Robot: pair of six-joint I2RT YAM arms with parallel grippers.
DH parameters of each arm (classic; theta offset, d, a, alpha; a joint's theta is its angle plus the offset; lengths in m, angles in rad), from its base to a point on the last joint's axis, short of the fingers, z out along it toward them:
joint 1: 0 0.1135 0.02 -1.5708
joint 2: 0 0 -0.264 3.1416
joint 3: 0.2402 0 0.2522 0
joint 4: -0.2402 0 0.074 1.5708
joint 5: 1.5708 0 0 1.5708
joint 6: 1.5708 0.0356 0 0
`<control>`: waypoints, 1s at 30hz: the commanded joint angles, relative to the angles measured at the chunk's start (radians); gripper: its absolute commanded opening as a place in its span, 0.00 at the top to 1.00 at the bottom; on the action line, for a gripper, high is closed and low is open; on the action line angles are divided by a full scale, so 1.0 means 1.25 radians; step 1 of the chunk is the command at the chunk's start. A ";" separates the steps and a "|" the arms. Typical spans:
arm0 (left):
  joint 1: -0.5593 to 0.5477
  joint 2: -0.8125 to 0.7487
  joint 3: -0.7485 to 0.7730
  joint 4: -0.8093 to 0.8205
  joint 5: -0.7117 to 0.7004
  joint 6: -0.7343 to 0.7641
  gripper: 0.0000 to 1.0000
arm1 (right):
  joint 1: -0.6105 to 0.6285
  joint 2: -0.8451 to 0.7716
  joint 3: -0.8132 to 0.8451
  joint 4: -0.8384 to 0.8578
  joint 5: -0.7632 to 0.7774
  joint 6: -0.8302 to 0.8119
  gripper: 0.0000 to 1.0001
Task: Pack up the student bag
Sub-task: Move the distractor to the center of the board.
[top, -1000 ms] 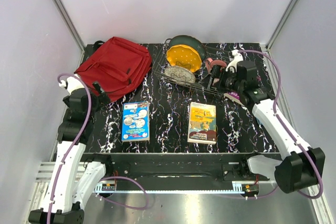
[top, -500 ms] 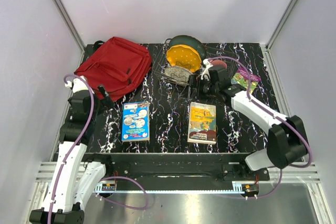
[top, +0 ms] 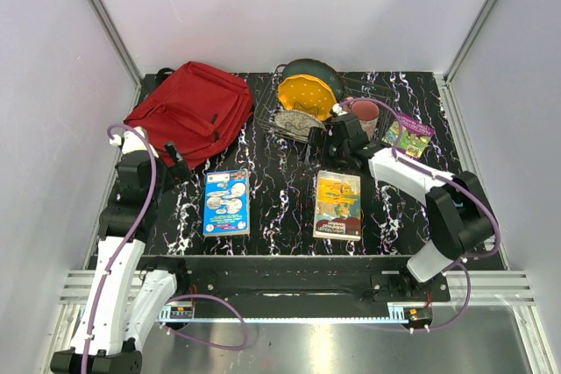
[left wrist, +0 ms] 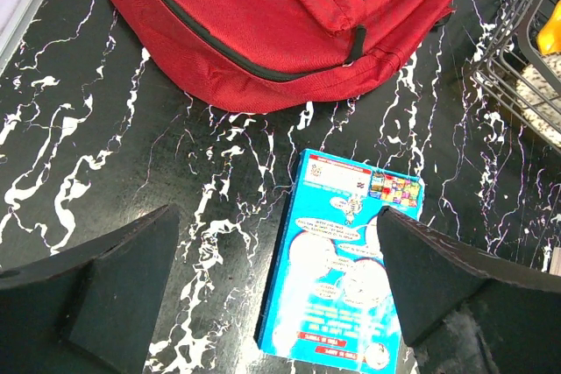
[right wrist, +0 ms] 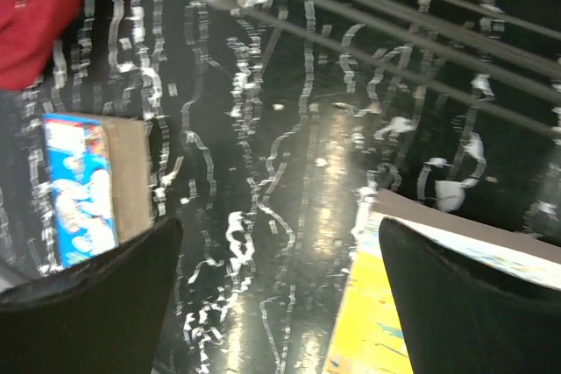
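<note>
The student bag (top: 188, 111) is a red backpack lying flat at the back left, its black zipper shut; the left wrist view shows its near edge (left wrist: 280, 15). My left gripper (top: 180, 164) hangs open just in front of the student bag, above the table and the left edge of a blue book (top: 226, 201), (left wrist: 346, 278). A yellow book (top: 338, 204) lies in the middle. My right gripper (top: 317, 146) is open and empty, low over the table beside the yellow book's far corner (right wrist: 386, 321).
A wire dish rack (top: 307, 120) with a yellow plate (top: 308, 96) and other dishes stands at the back centre, right behind my right gripper. A pink mug (top: 365, 113) and a purple booklet (top: 408, 136) lie at the back right. Side walls close in the table.
My right arm has moved a little left and down, uncovering the purple booklet. The left arm has barely moved. Both grippers stayed open.
</note>
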 commanded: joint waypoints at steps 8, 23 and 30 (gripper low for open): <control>0.005 -0.026 -0.013 0.020 0.042 0.015 0.01 | -0.097 0.089 0.092 0.052 0.159 -0.069 0.00; 0.009 -0.022 -0.018 0.026 0.049 0.016 0.01 | -0.183 0.219 0.209 0.097 0.128 -0.066 0.00; 0.009 -0.020 -0.016 0.027 0.046 0.016 0.01 | -0.175 0.243 0.239 0.156 0.075 0.028 0.00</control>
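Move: The right hand is open, just short of the dish rack's slanted front rail. The rack's middle is about 13 cm ahead, 5 cm right and 3 cm lower. The speckled plate stands some 8 cm ahead and 3 cm left of this hand, the pink mug about 10 cm ahead and 16 cm right, and the yellow book roughly 17 cm back and 9 cm right. From the left hand, the rack is about 45 cm right, 14 cm ahead and 14 cm below. Forward and to the right, the right hand travels about 13 cm out and 8 cm across, dipping some 3 cm mostly early on and turning about 15 degrees clockwise. Its fingers stay wide open and come up against the dish rack's front rail, pushing the rack along towards the back wall; the sideways travel fades out before the end. ##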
